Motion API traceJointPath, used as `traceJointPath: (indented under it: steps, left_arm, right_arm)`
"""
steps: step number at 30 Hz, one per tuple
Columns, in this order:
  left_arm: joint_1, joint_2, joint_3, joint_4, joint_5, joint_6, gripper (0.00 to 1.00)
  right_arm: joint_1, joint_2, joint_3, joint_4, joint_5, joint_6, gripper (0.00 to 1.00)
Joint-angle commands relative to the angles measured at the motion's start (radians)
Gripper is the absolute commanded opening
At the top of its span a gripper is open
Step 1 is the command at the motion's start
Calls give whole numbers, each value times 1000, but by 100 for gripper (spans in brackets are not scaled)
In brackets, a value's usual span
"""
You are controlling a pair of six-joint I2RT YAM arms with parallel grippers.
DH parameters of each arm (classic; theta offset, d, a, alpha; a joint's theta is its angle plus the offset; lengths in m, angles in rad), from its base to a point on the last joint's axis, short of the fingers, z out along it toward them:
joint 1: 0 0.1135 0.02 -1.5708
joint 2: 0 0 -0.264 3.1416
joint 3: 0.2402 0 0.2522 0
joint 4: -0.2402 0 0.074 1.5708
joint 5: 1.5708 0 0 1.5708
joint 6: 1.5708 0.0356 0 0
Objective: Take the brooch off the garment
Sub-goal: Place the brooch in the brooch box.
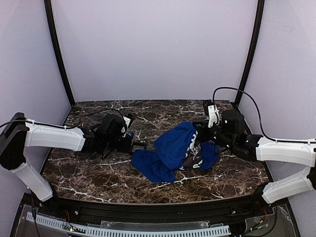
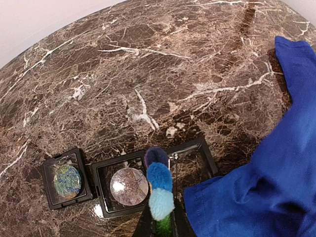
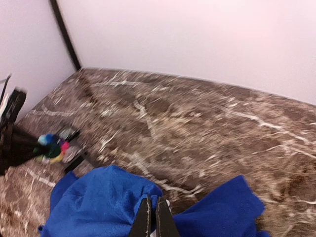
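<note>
The brooch is a fuzzy string of purple, blue, pale blue and green tufts. My left gripper is shut on it, just above small dark trays and apart from the cloth. From the right wrist it shows as a multicoloured dot at the far left. The garment is a crumpled blue cloth in the middle of the table. My right gripper is shut on a raised fold of the blue garment, with its jaws pressed almost together. In the top view the left gripper is left of the cloth and the right gripper is at its right side.
Two small dark square trays lie under the brooch, one holding a green-blue disc, the other a pale round disc. An open black frame adjoins them, touching the cloth's edge. The marble table ends at white walls and black corner posts.
</note>
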Motion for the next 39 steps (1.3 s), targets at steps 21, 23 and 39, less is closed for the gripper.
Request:
traceJointPath:
  steps: [21,23,39]
  left_arm:
    - [-70,194,191,-169,-105,67,3]
    - [-72,210,202,-179,-126,65,3]
    - [-81,243,228,-204,-195,78,8]
  right_arm:
    - [-141,-258,2,-166,332,12,0]
    - [-141,-258,-5,-154,308,12,0]
    - [-141,-272,-34,-128,240,11,0]
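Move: The left hand holds the brooch. The open, empty brooch box lies about 4 cm ahead of it, 5 cm to its right and 8 cm below, with the pink-disc box about 6 cm ahead and 2 cm left. The garment's middle is roughly 20 cm to its right and level with it, one end overlapping the brooch box. From the right hand, which grips the garment, the brooch box is some 28 cm left and 3 cm ahead. Keeping its pinch on the garment, the right hand pulls it clear of the brooch box, sweeping about 13 cm to the right while rising some 5 cm and turning clockwise, then easing back a couple of centimetres left. The left hand, brooch still pinched, sinks about 4 cm and shifts roughly 2 cm right towards the brooch box, rolling some 15 degrees with its left side rising. ##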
